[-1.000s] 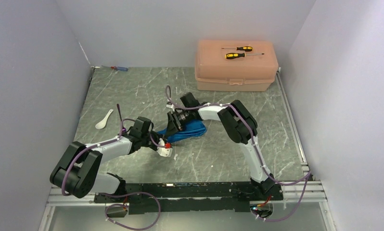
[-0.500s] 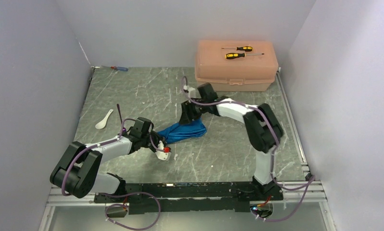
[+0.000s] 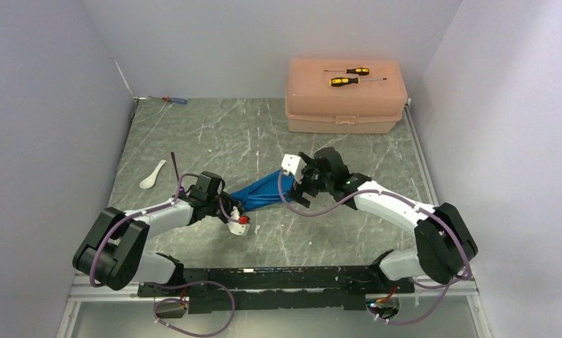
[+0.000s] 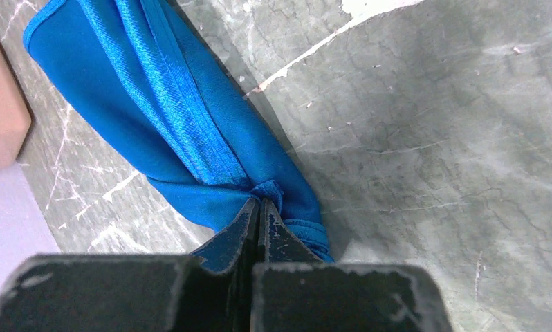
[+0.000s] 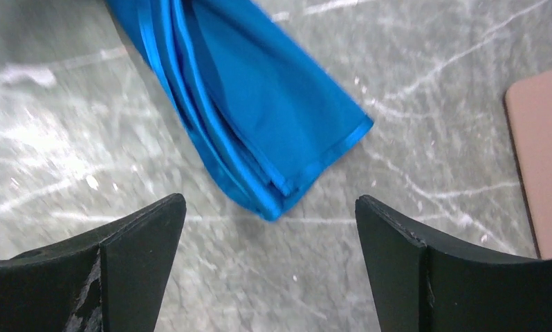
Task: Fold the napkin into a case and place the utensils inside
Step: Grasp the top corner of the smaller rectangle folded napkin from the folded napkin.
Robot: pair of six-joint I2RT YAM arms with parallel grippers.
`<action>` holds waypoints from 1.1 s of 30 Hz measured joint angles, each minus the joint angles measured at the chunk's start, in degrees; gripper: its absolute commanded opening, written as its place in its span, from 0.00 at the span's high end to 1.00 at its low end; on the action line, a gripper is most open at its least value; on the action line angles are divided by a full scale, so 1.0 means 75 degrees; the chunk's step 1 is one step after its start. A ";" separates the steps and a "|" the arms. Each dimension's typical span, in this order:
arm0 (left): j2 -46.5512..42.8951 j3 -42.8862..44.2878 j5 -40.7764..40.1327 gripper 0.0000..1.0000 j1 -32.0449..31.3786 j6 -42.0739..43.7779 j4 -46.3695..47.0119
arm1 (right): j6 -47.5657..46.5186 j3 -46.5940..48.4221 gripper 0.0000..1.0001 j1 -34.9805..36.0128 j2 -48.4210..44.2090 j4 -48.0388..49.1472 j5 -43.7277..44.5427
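The blue napkin (image 3: pixel 260 191) lies mid-table, folded lengthwise into a narrow bunched strip (image 4: pixel 176 117). My left gripper (image 4: pixel 259 202) is shut on its near-left end, and cloth puckers at the fingertips (image 3: pixel 230 206). My right gripper (image 5: pixel 270 199) hangs open just above the strip's other end (image 5: pixel 259 104), with nothing between its fingers (image 3: pixel 299 189). The white spoon (image 3: pixel 151 176) and dark purple fork (image 3: pixel 173 163) lie on the table at the left, apart from the cloth.
A peach plastic box (image 3: pixel 345 105) stands at the back right with two yellow-and-black screwdrivers (image 3: pixel 350 77) on its lid. A small blue-and-red screwdriver (image 3: pixel 174 100) lies in the back left corner. Grey walls close in on three sides.
My right gripper has opened wide and let go of the napkin. Its arm has swung from over the cloth to the right. The left gripper has stayed put.
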 measured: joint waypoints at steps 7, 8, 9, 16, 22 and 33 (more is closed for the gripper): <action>-0.0082 0.0064 0.0017 0.97 -0.0003 -0.0006 -0.0297 | -0.1341 -0.0119 0.04 0.0629 0.0530 -0.0921 0.1099; -0.0087 0.0076 0.0017 0.97 -0.0003 -0.0009 -0.0347 | -0.1448 -0.0152 0.04 0.0688 0.0574 -0.0941 0.1142; -0.0099 0.0090 0.0017 0.97 0.0000 -0.0015 -0.0396 | -0.1568 -0.0192 0.04 0.0734 0.0612 -0.0941 0.1163; -0.0166 0.0093 0.0017 0.97 0.0000 -0.0023 -0.0551 | -0.2320 -0.0108 0.07 0.0790 0.1527 -0.0755 0.1326; -0.0195 0.0093 0.0015 0.97 0.0000 -0.0023 -0.0609 | -0.2798 0.0105 0.31 0.0801 0.2014 0.0154 0.1795; -0.0204 0.0093 0.0009 0.97 0.0017 -0.0017 -0.0638 | -0.2841 0.0242 0.82 0.0813 0.2296 -0.0108 0.1673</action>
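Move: The near corner of the folded napkin's right end lies about 10 cm below the right hand, some 1 cm ahead and roughly level sideways. The end's far corner is about 8 cm beyond that near corner. The end held by the left gripper is some 15 cm left of the right hand, 10 cm down. From the left hand, the near corner lies about 15 cm to the right and 1 cm ahead, at nearly the same height. The right fingers close around the napkin's near right corner and pinch its folded edge, after dropping nearly 10 cm with jaws wide. On the way down the hand swings back a little, then some 4 cm forward, and tips its fingers about 25 degrees steeper. The left gripper keeps its pinch on the other end, easing back about 1 cm. ##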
